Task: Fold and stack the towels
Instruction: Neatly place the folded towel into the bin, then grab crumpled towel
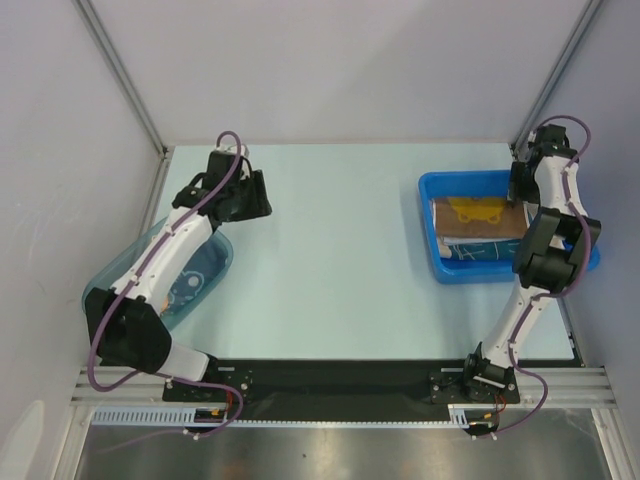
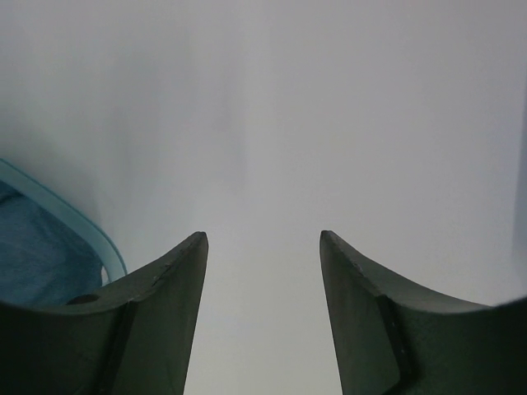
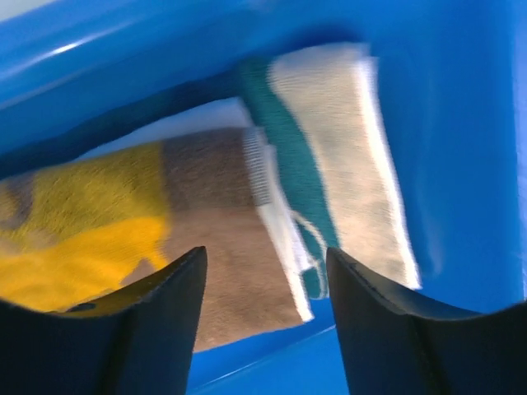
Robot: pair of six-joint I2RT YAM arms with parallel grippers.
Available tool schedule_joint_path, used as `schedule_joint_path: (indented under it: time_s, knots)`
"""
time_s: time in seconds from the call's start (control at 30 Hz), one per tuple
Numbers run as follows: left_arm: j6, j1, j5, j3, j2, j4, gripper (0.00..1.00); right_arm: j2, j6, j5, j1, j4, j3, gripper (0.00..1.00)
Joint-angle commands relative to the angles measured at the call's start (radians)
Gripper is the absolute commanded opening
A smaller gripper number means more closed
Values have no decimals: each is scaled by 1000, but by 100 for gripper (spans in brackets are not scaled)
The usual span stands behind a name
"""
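Note:
A brown towel (image 1: 478, 214) with a yellow mark lies folded on top of a stack in the blue bin (image 1: 430, 225) at the right. A teal-and-white towel (image 1: 478, 251) shows under it. In the right wrist view the brown towel (image 3: 214, 197) overlaps the teal-and-white towel (image 3: 325, 123). My right gripper (image 3: 265, 253) hangs open just above their far right corner with nothing between its fingers; it is over the bin's back right (image 1: 520, 186). My left gripper (image 1: 258, 197) is open and empty (image 2: 263, 239) over bare table. A blue towel (image 2: 33, 255) lies in the teal tub (image 2: 78, 220).
The translucent teal tub (image 1: 218, 262) sits at the table's left edge, partly under my left arm. The blue bin's wall (image 3: 469, 123) rises close around my right gripper. Grey walls and metal posts close off the back and both sides.

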Motion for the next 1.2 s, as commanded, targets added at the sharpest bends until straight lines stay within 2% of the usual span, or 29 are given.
schedule_joint_path:
  time_s: [0.0,0.03,0.1,0.13,0.2,0.23,0.3,0.33,0.47,0.57,0.7,0.9,0.93,0.97,1.03,1.07,1.17]
  knots:
    - [36,40,-65,40,-28,8,63,-38,81,117,-1,38,51,67]
    - [42,68,-70,46,-40,0,63,-58,132,114,5,28,48,70]
    - [39,132,-85,37,-54,-6,63,-136,167,62,49,32,15,92]
    - [32,161,-85,19,-69,-15,63,-165,203,48,69,37,3,100]
    - [18,253,-79,-17,-89,-17,63,-245,236,10,132,34,-13,100]
    - [10,286,-68,-53,-98,-17,63,-271,252,-1,213,43,-42,100]
    - [10,377,-61,-95,-127,-12,65,-363,269,-47,296,93,-94,100]
    - [15,401,-58,-133,-135,-9,65,-395,278,-58,391,115,-122,100]
    - [36,485,-70,-217,-120,28,65,-521,319,-156,573,240,-273,100]
    - [77,510,-137,-231,-57,31,61,-558,352,-204,689,288,-295,100]
    - [88,537,-131,-247,6,48,60,-545,330,-187,786,296,-289,100]
    - [87,556,-81,-285,107,80,62,-521,326,-199,815,319,-318,100]
    - [87,556,-79,-258,145,68,61,-522,324,-199,815,325,-330,100]
    - [87,556,-71,-251,196,59,53,-518,326,-201,813,327,-332,100]
    - [88,556,-80,-229,231,43,43,-517,326,-207,815,320,-334,100]
    - [88,556,-77,-221,244,26,27,-521,312,-208,815,316,-334,100]
    - [97,556,-99,-176,221,-26,4,-538,277,-167,809,298,-327,100]
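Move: From the left gripper, the dark blue towel lies in the teal bin about 19 cm to the left, 7 cm back and 17 cm down; the orange towel is some 29 cm left and 6 cm back, equally low. From the right gripper, that dark blue towel is about 88 cm left, 16 cm back and 10 cm below; the folded brown towel, already in the blue bin, is roughly 11 cm left, 5 cm back and 7 cm down. Swing the left gripper about 21 cm left, over the teal bin, turning it some 30 degrees counter-clockwise, then sink 16 cm, easing back and tipping the fingers down, and pinch the dark blue towel. Meanwhile open the right gripper wide, lift it clear of the blue bin and sweep it about 40 cm left over the bare table, back a little, turning counter-clockwise. ##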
